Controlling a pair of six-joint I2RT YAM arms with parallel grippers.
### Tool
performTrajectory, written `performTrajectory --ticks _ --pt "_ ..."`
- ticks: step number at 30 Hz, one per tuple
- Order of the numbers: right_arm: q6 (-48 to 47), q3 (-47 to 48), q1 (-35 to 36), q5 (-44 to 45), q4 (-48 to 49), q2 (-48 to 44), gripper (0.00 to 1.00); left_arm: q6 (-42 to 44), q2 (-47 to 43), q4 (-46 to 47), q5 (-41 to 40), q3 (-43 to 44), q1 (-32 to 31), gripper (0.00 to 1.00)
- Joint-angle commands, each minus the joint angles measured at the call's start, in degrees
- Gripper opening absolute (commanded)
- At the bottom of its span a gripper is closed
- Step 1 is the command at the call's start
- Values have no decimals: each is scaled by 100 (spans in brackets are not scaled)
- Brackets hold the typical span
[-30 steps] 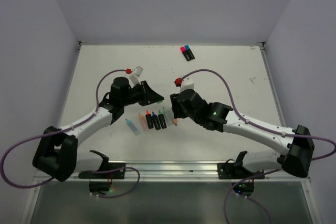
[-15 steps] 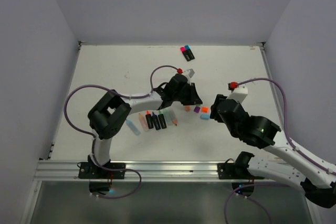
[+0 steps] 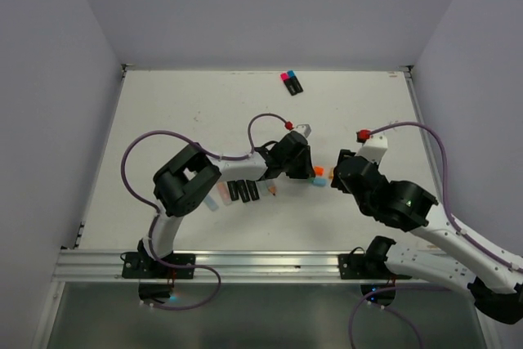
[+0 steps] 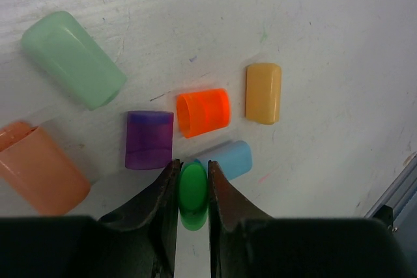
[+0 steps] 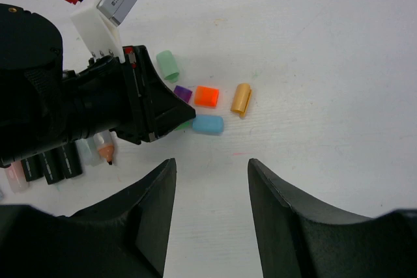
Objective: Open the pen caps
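Observation:
In the left wrist view my left gripper (image 4: pixel 193 168) is shut on a green pen cap (image 4: pixel 193 189), right beside a light blue cap (image 4: pixel 229 159). Loose on the table around them lie a purple cap (image 4: pixel 149 139), an orange cap (image 4: pixel 204 112), a yellow cap (image 4: pixel 264 93), a pale green cap (image 4: pixel 73 59) and a pale orange one (image 4: pixel 39 168). From above, the left gripper (image 3: pixel 301 167) covers most of this cluster. My right gripper (image 5: pixel 212 174) stands open high above the table, with nothing between its fingers.
A row of pens (image 3: pixel 241 191) lies left of the caps, one with a bare orange tip (image 5: pixel 105 153). Two more capped pens (image 3: pixel 291 82) lie at the table's far edge. The left arm's cable (image 3: pixel 261 120) loops over the middle.
The left arm has swung from above the pen row to the cap cluster on the right, with the green cap. The right arm has pulled back to the right.

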Motion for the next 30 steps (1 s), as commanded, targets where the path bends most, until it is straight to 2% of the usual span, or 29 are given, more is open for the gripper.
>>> performTrajectory --ticks 1,6,9,12,17,23,26,27,29,30 --pt "74 -14 -17 200 92 51 51 193 -103 14 -338 50 -47 22" --pt "30 -137 -26 50 294 192 51 228 -156 155 -338 -38 -73 43" --pt "22 -173 -26 -20 391 359 51 263 -244 234 -338 -99 -73 51" --pt "-31 -138 -131 -230 479 543 51 342 -393 304 -346 -143 -73 56" --pt "-443 46 -754 -810 743 842 51 474 -876 314 -338 -196 -65 63" --pt "-1049 767 -1527 -1319 1058 1193 52 632 -1588 -29 -680 -328 234 70" --pt "-1331 1250 -2107 -1733 1357 1868 52 676 -2044 -82 -742 -565 664 73" --pt "-1410 1538 -2257 -2117 1515 2314 53 711 -2159 -265 -777 -661 795 73" --pt "-1821 1856 -2504 -2340 1726 2870 54 887 -2519 -398 -961 -732 1104 74" --pt "-1998 2179 -2513 -2288 2015 3438 58 957 -2625 -459 -1057 -750 1183 74"
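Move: The green cap is between my left fingertips, practically at table height. Level with it, the light-blue cap lies 4 cm to the right; the purple cap is 4 cm straight ahead, and the orange cap about 4 cm ahead and 5 cm right. For my right hand, the pink-capped pen lies roughly 42 cm ahead, 11 cm left and 19 cm below, its blue-capped neighbour 2 cm right of it and 2 cm farther out. I hold my left hand nearly still while its fingers spread wide and let go of the green cap beside the light-blue one, then lift about 13 cm, swinging left and some forward as the fingertips tilt up. My right hand, empty, dips about 3 cm, then reaches 12 cm forward over the caps' side of the table towards the last two pens, regaining its height. ##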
